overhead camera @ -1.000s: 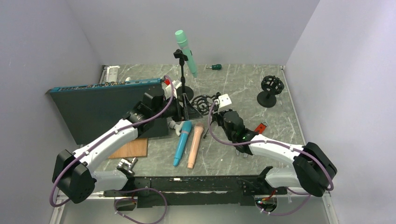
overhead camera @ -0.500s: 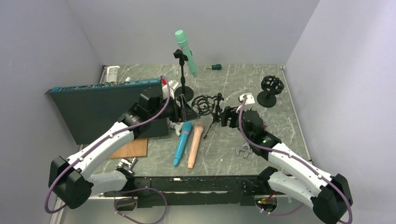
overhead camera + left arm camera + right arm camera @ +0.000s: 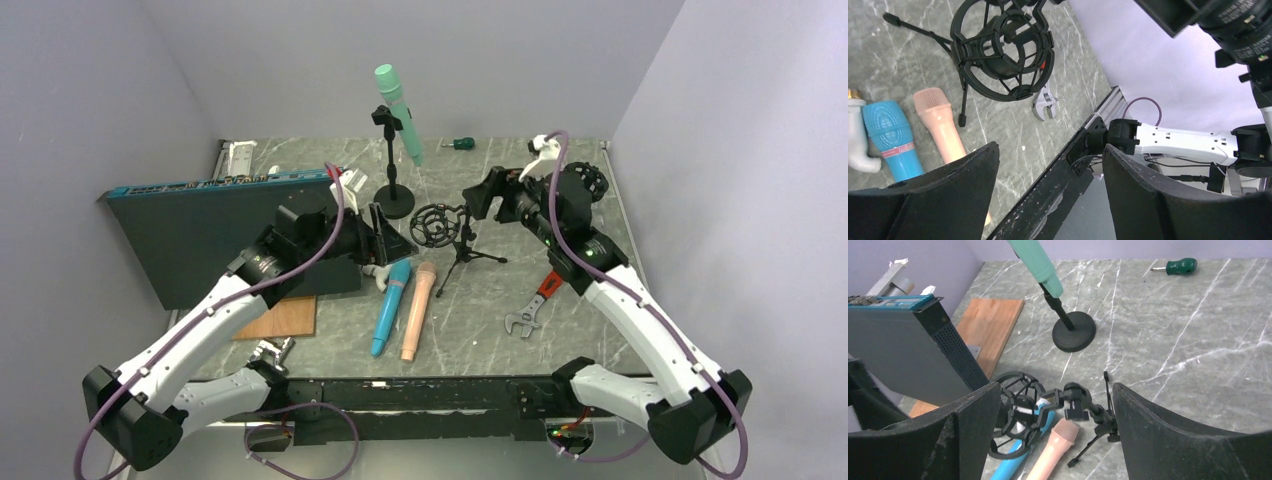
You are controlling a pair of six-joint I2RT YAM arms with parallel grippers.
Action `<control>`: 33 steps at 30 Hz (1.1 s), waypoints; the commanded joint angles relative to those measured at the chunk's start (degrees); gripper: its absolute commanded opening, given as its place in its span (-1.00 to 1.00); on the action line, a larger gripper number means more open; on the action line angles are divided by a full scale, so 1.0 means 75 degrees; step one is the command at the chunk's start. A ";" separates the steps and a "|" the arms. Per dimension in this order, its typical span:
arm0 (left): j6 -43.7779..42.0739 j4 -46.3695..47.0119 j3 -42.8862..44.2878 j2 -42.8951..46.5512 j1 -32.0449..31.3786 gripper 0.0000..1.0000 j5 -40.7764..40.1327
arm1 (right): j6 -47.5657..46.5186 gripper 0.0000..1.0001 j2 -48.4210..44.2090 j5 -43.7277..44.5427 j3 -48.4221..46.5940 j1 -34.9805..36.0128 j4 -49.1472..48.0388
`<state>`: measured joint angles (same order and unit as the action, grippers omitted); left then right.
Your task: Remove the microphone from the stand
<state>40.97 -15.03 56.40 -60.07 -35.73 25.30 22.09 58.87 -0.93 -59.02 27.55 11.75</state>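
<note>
A mint-green microphone (image 3: pixel 398 112) sits tilted in the clip of a thin black stand, whose round base (image 3: pixel 394 203) rests at the back of the table. The right wrist view shows the microphone's lower end (image 3: pixel 1035 262) and the base (image 3: pixel 1074 331). My left gripper (image 3: pixel 385 232) is open and empty, low beside the dark box, a short way in front of the stand base. My right gripper (image 3: pixel 482 200) is open and empty, raised to the right of the stand, above a black shock-mount tripod (image 3: pixel 445 225).
A blue microphone (image 3: pixel 390 305) and a pink microphone (image 3: pixel 417 310) lie in front of the tripod. A large dark box (image 3: pixel 220 225) stands at the left, with a wood board (image 3: pixel 285 318) by it. A wrench (image 3: pixel 530 310) lies at the right, and a green screwdriver (image 3: pixel 460 143) at the back.
My right arm has lifted and swung back and to the right, uncovering the wrench. My left gripper has drawn back a little to the left. The green microphone has not moved.
</note>
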 commanded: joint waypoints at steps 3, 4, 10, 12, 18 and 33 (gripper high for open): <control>-0.0403 -0.0372 0.0468 0.0406 -0.0015 0.58 -0.0415 | -0.0322 0.68 0.0934 -0.0107 -0.0380 0.0005 -0.0119; -0.0402 -0.0376 0.0454 0.0440 -0.0015 0.58 -0.0421 | -0.0316 0.68 0.1063 -0.0119 -0.0232 0.0000 -0.0225; -0.0467 -0.0503 0.0369 0.0553 -0.0015 0.58 -0.0473 | -0.0053 0.67 0.1229 0.0086 0.0923 -0.0002 -0.0751; -0.0465 -0.0491 0.0311 0.0557 -0.0018 0.58 -0.0501 | -0.0033 0.68 0.1260 0.0276 0.1131 -0.0009 -0.0833; -0.0441 -0.0408 0.0363 0.0415 -0.0015 0.58 -0.0356 | 0.0006 0.68 0.1380 0.0159 0.0931 -0.0012 -0.0797; -0.0837 -0.0961 0.0653 0.0785 -0.0018 0.59 -0.0811 | 0.1005 0.72 0.0065 0.0220 0.1220 -0.0019 -0.0185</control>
<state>36.73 -21.98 58.48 -56.49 -35.73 20.78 25.71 65.17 -1.37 -55.68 27.55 11.92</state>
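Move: The shock mount's ring, on its small tripod, sits about 8 cm left of the right hand, 2 cm ahead and some 15 cm below. The tripod post is nearer, about 3 cm ahead and 3 cm left. On the table, the pink microphone lies roughly 14 cm back and 13 cm left, and the microphone stand's base is 15 cm ahead and 20 cm left. From the left hand the ring is some 10 cm ahead, 9 cm right and 12 cm below. Over the shock mount and its tripod the empty right hand, fingers still wide open, eases a little forward, then drops about 12 cm towards them with its fingers tipping down some 15 degrees. It pauses low, then rises roughly 5 cm, clear of its lowest point. The open left hand edges 2 cm left, away from the mount. ##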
